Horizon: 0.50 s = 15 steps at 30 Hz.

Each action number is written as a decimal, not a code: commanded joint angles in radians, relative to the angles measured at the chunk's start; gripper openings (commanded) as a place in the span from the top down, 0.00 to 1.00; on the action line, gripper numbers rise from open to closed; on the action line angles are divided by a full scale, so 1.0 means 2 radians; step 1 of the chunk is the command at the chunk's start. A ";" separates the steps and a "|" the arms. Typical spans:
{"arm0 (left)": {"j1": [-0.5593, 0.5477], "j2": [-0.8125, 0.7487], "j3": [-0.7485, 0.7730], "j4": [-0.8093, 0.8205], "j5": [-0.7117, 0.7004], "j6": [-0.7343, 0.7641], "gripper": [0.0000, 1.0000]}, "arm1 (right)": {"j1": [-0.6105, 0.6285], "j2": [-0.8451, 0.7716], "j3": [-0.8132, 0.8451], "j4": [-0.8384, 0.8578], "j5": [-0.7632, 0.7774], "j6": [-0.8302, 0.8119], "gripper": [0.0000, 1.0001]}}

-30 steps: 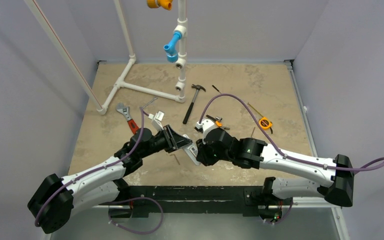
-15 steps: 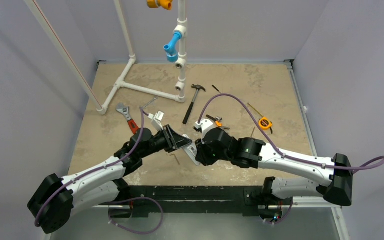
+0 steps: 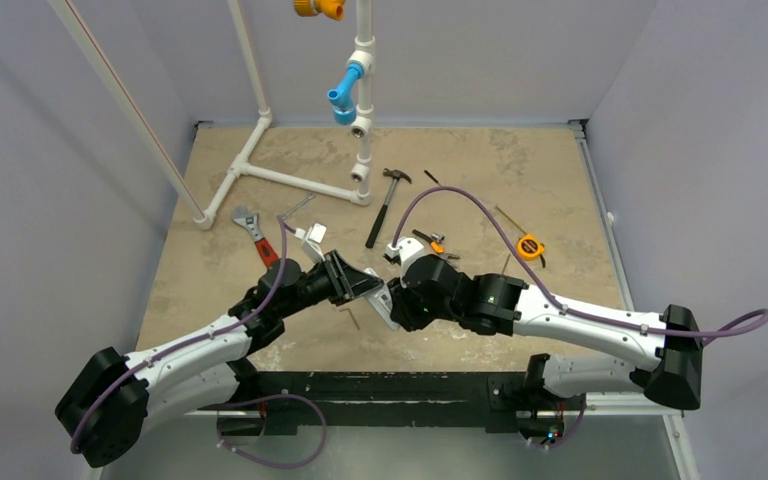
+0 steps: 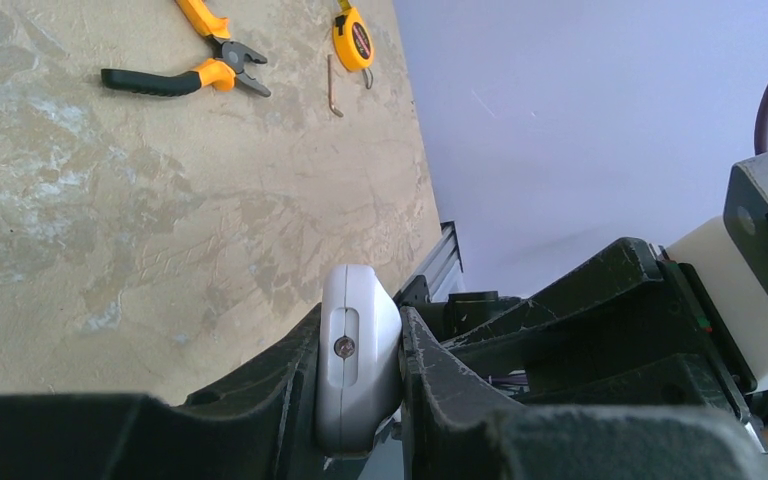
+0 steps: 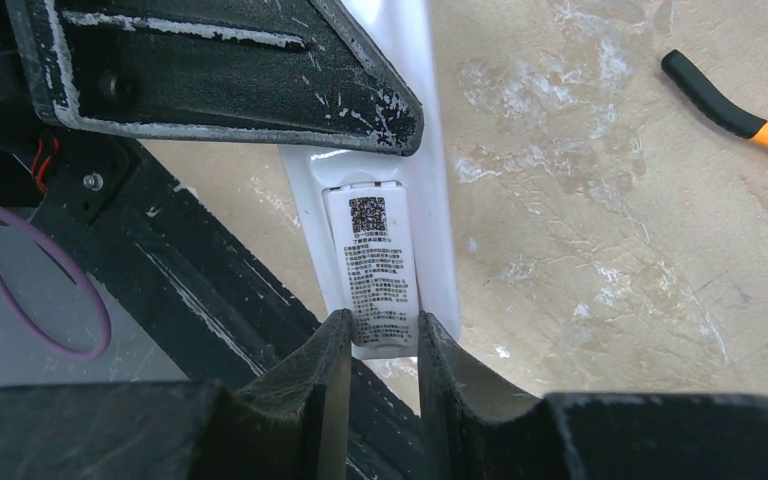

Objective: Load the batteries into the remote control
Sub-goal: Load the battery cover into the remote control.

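The remote control [image 4: 358, 365] is a slim white handset, clamped edge-on between my left gripper's [image 4: 360, 320] jaws above the table's near edge. In the top view it shows as a white strip [image 3: 384, 306] where the left gripper [image 3: 365, 288] and right gripper [image 3: 397, 300] meet. The right wrist view shows its plain white back [image 5: 438, 240] with a labelled cover panel [image 5: 378, 265] set in a recess. My right gripper [image 5: 384, 320] has its jaws narrow, opening around that panel's end. The batteries are out of view.
Orange-handled pliers [image 4: 200, 68], a yellow tape measure [image 4: 353, 42] and a small hex key [image 4: 332, 85] lie on the far table. A hammer [image 3: 385, 205], a red-handled wrench [image 3: 256, 235] and a white pipe frame [image 3: 290, 177] sit behind the arms. The black base rail [image 5: 210, 290] runs below the remote.
The right arm has crept slightly left toward the left gripper. The left grip looks unchanged, the right gripper has opened slightly, and the remote stays in place.
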 commanded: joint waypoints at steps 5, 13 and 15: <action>-0.003 -0.007 -0.003 0.051 0.024 -0.008 1.00 | 0.001 0.004 0.033 0.034 0.002 -0.007 0.66; -0.002 -0.005 -0.008 0.063 0.026 -0.018 1.00 | 0.001 -0.010 0.033 0.028 0.006 -0.010 0.53; -0.002 -0.005 -0.009 0.066 0.026 -0.020 1.00 | 0.001 -0.015 0.036 0.023 0.007 -0.010 0.47</action>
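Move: The right fingers already pinch the near end of the battery cover, whose middle lies about 2 cm ahead and 1 cm left at their height; the remote control's middle is some 5 cm ahead and 3 cm left. Roughly 15 cm lower lie the hex key, 9 cm left and 3 cm back, and the pliers, 10 cm ahead and 9 cm right. From the left hand, gripping the remote, the cover lies about 4 cm back and 2 cm right. The right fingers release the battery cover, rising and edging left about 1 cm; the left still grips the remote. ##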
